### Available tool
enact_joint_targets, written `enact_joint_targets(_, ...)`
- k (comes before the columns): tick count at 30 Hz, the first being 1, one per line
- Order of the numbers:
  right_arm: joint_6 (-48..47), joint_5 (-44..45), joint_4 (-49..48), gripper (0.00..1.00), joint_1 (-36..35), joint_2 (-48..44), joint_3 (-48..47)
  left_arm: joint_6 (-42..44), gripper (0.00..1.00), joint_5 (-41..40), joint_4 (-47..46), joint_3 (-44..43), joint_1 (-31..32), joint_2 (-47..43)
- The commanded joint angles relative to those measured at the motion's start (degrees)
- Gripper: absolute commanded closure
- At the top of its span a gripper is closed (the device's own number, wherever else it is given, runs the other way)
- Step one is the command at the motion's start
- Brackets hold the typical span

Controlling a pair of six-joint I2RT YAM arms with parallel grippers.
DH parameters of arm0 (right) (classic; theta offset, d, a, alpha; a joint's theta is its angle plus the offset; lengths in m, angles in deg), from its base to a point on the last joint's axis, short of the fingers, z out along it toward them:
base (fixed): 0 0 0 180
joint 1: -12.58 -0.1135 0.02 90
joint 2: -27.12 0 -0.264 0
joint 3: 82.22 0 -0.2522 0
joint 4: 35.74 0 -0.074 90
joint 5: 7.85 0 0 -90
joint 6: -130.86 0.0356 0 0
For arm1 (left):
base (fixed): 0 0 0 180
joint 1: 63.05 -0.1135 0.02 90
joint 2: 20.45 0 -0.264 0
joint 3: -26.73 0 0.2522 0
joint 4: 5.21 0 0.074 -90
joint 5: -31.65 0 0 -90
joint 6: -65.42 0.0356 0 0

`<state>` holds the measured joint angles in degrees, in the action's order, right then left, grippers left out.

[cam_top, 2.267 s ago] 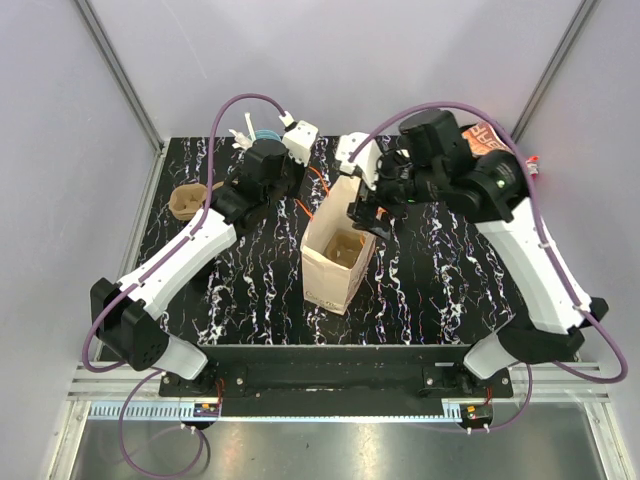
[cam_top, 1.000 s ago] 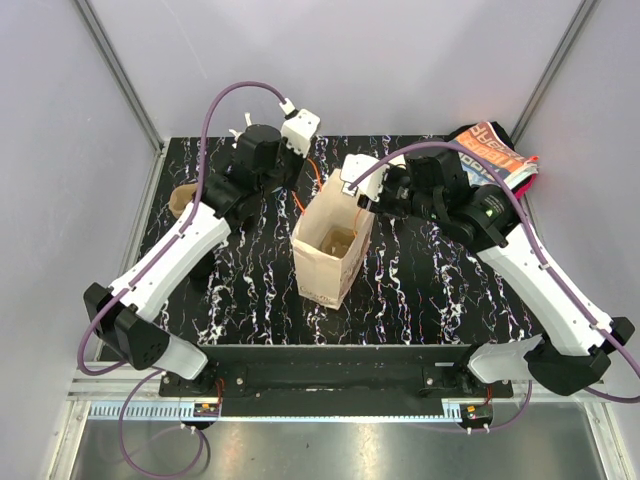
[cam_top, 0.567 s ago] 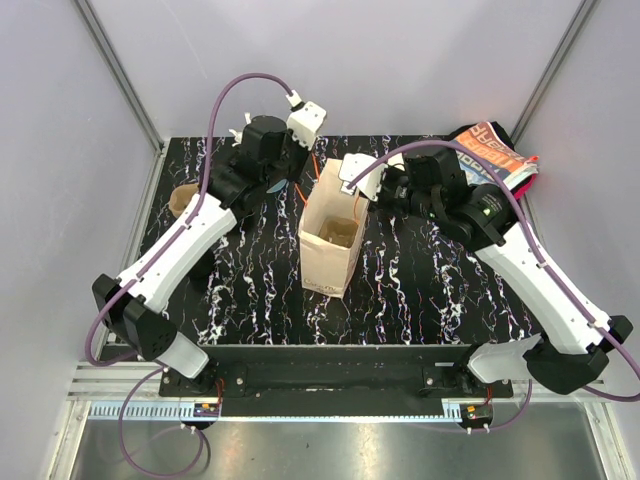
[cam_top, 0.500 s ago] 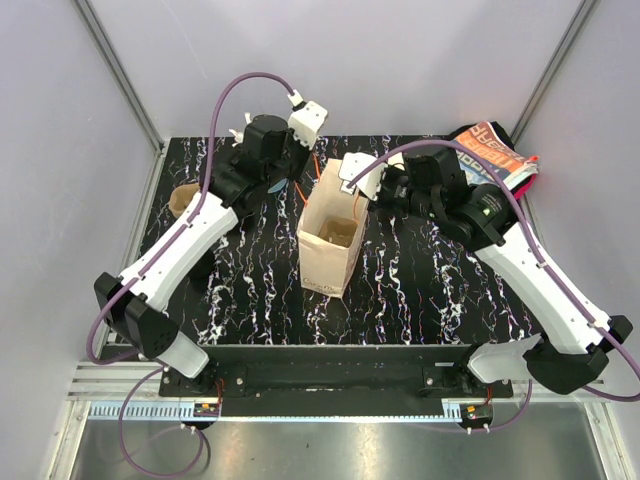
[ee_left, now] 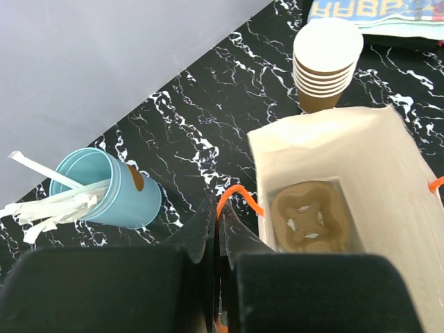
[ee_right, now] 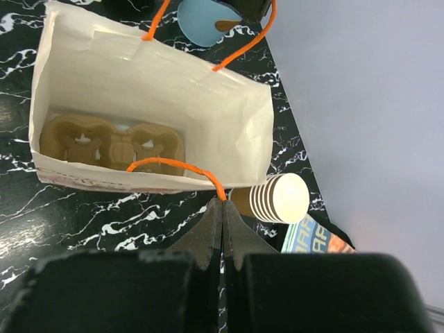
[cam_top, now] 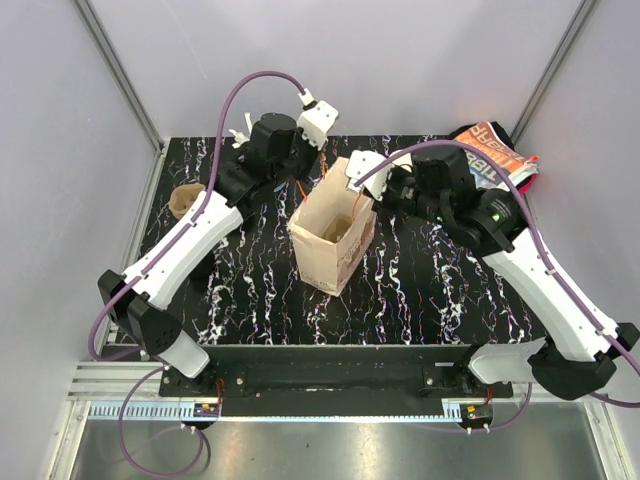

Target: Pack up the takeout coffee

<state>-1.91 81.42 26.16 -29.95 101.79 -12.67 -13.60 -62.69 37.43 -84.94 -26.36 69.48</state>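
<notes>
A brown cup carrier lies at the table's far left, partly behind my left arm and apart from both grippers. The open paper bag stands in the middle with a brown cup carrier on its bottom. My left gripper is shut on the bag's orange handle on the left side. On the bag's right side, my right gripper is shut on the other orange handle. The two handles are drawn apart, so the bag's mouth gapes.
A stack of nested brown cups stands just behind the bag. A light-blue cup with white utensils is at the back left. A colourful packet lies at the back right corner. Walls close the table on three sides.
Both grippers have shut on the bag's handles. The left wrist has moved right, toward the bag, and the bag has shifted and tilted slightly between the arms.
</notes>
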Motion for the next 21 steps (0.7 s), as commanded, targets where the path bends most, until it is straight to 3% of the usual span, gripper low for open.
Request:
enact_joint_targets(1,1.37,-2.42,1.34,1.0,0.42,-3.48,-1.57,1.41,1.0,-0.49,-1.29,-1.76,1.19,-3.79)
enact_joint_targets(12,-1.0,-2.61,6.97,1.0,3.32,-10.06,0.97,2.81,1.0,0.03,-0.85,-1.49,5.85,-5.03)
enact_joint_targets(21,-2.06,2.64,5.74,1.0,7.8,-16.4,5.71,4.22,1.0,-2.6,0.73,-10.1,12.53,3.31)
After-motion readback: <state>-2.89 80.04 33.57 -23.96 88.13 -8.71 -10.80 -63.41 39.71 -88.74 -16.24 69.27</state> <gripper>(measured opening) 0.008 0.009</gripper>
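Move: The open paper bag is already held between the hands by its orange handles. Its middle lies about 7 cm back, 5 cm right and 18 cm below the left hand, and some 3 cm ahead, 6 cm left and 21 cm below the right. From the left hand, the blue bucket stands roughly 13 cm ahead and 13 cm left, and the cup stack 9 cm ahead and 18 cm right, both nearly 30 cm lower. The paper bag is carried by its two handles, each kept pinched in a shut gripper, back towards the bases and to the right. Both hands start mostly backwards, then swing more to the right, rising about 2 cm; the right goes nearly 9 cm in all, the left about 8 cm, its wrist turning some 10 degrees clockwise. ##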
